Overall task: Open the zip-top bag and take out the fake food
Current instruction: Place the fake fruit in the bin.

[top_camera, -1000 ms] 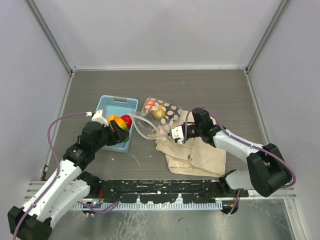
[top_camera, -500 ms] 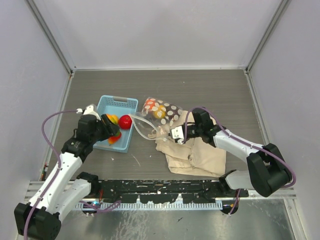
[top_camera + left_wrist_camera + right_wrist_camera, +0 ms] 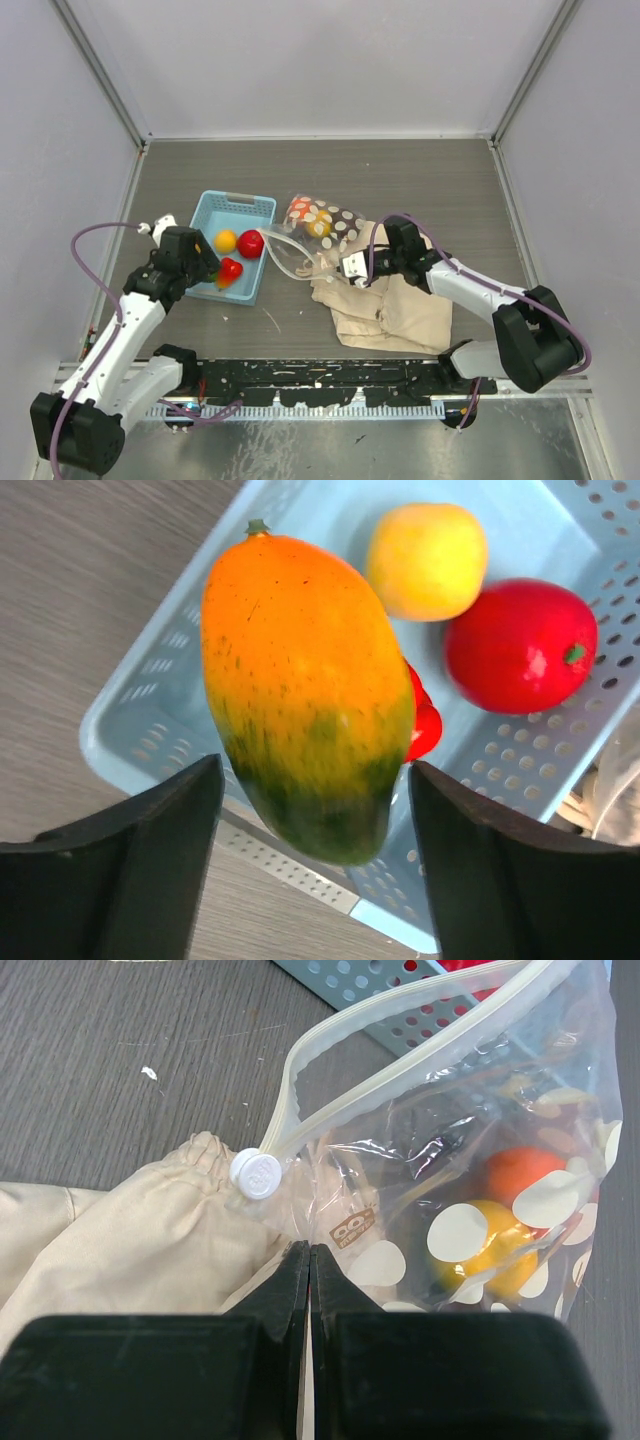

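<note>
The zip-top bag (image 3: 322, 228) lies open-mouthed on the table, clear with white spots. Orange and yellow fake food (image 3: 500, 1220) shows inside it. My right gripper (image 3: 348, 266) (image 3: 312, 1248) is shut on the bag's plastic just below the white slider (image 3: 255, 1173). My left gripper (image 3: 203, 263) (image 3: 315, 765) hovers over the near left corner of the light blue basket (image 3: 238, 199) (image 3: 150, 720). Its jaws are open, with an orange-green mango (image 3: 305, 680) between them, a thin gap on each side and its lower end blurred. The mango is mostly hidden in the top view.
In the basket lie a yellow fruit (image 3: 225, 240) (image 3: 427, 558), a round red fruit (image 3: 251, 243) (image 3: 520, 645) and a red pepper (image 3: 229, 270). A beige cloth drawstring bag (image 3: 390, 305) (image 3: 120, 1230) lies under my right gripper. Grey walls surround the table.
My left arm has swung left, from over the basket's middle to its near left corner, and its jaws have widened around the mango. The right arm and the bag have not moved.
</note>
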{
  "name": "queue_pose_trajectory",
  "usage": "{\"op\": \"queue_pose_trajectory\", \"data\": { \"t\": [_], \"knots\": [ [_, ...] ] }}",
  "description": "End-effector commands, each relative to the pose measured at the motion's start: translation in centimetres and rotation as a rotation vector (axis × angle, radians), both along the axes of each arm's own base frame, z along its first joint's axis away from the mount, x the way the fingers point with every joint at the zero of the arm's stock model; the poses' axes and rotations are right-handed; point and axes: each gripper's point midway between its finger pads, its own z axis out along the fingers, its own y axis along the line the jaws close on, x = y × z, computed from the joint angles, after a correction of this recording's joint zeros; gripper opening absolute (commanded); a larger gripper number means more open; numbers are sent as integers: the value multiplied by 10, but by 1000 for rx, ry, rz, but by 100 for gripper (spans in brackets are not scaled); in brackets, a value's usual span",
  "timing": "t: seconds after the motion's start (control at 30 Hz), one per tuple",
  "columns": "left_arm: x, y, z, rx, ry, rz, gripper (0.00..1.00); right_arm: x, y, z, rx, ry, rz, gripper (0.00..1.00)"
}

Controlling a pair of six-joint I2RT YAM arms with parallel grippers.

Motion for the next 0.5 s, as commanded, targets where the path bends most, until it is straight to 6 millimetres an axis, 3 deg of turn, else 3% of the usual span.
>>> {"op": "queue_pose_trajectory", "data": {
  "t": [0.0,0.03,0.27,0.47],
  "knots": [
    [3,26,20,53,-31,169,93,10,7,18,32,-53,18,4],
    [2,28,21,58,-23,187,99,10,6,18,32,-51,18,4],
    [-1,25,34,21,-64,187,98,9,7,17,31,-48,20,5],
    [3,0,52,-83,-172,55,98,9,7,17,32,-46,21,5]
  ]
}}
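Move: The left hand is already over the bin with the green-and-orange mango at its fingertips; the bin's middle is about 4 cm ahead, 4 cm to the right and 9 cm below. Around that drop spot, at much the same depth, sit the yellow fruit 4 cm ahead and 4 cm right, the red pepper 3 cm back and 4 cm right, and the tomato 4 cm ahead and 9 cm right. From the right hand the bin's middle is some 22 cm left, 5 cm ahead and 8 cm below. The left hand spreads its fingers from a bit over half open to fully wide, letting go of the mango over the near left part of the bin while still drifting about 2 cm to the left and turning slightly counter-clockwise. With the fingers held wide it then rises some 2.5 cm, most of it late, easing barely back towards its base and away from the fruit. ##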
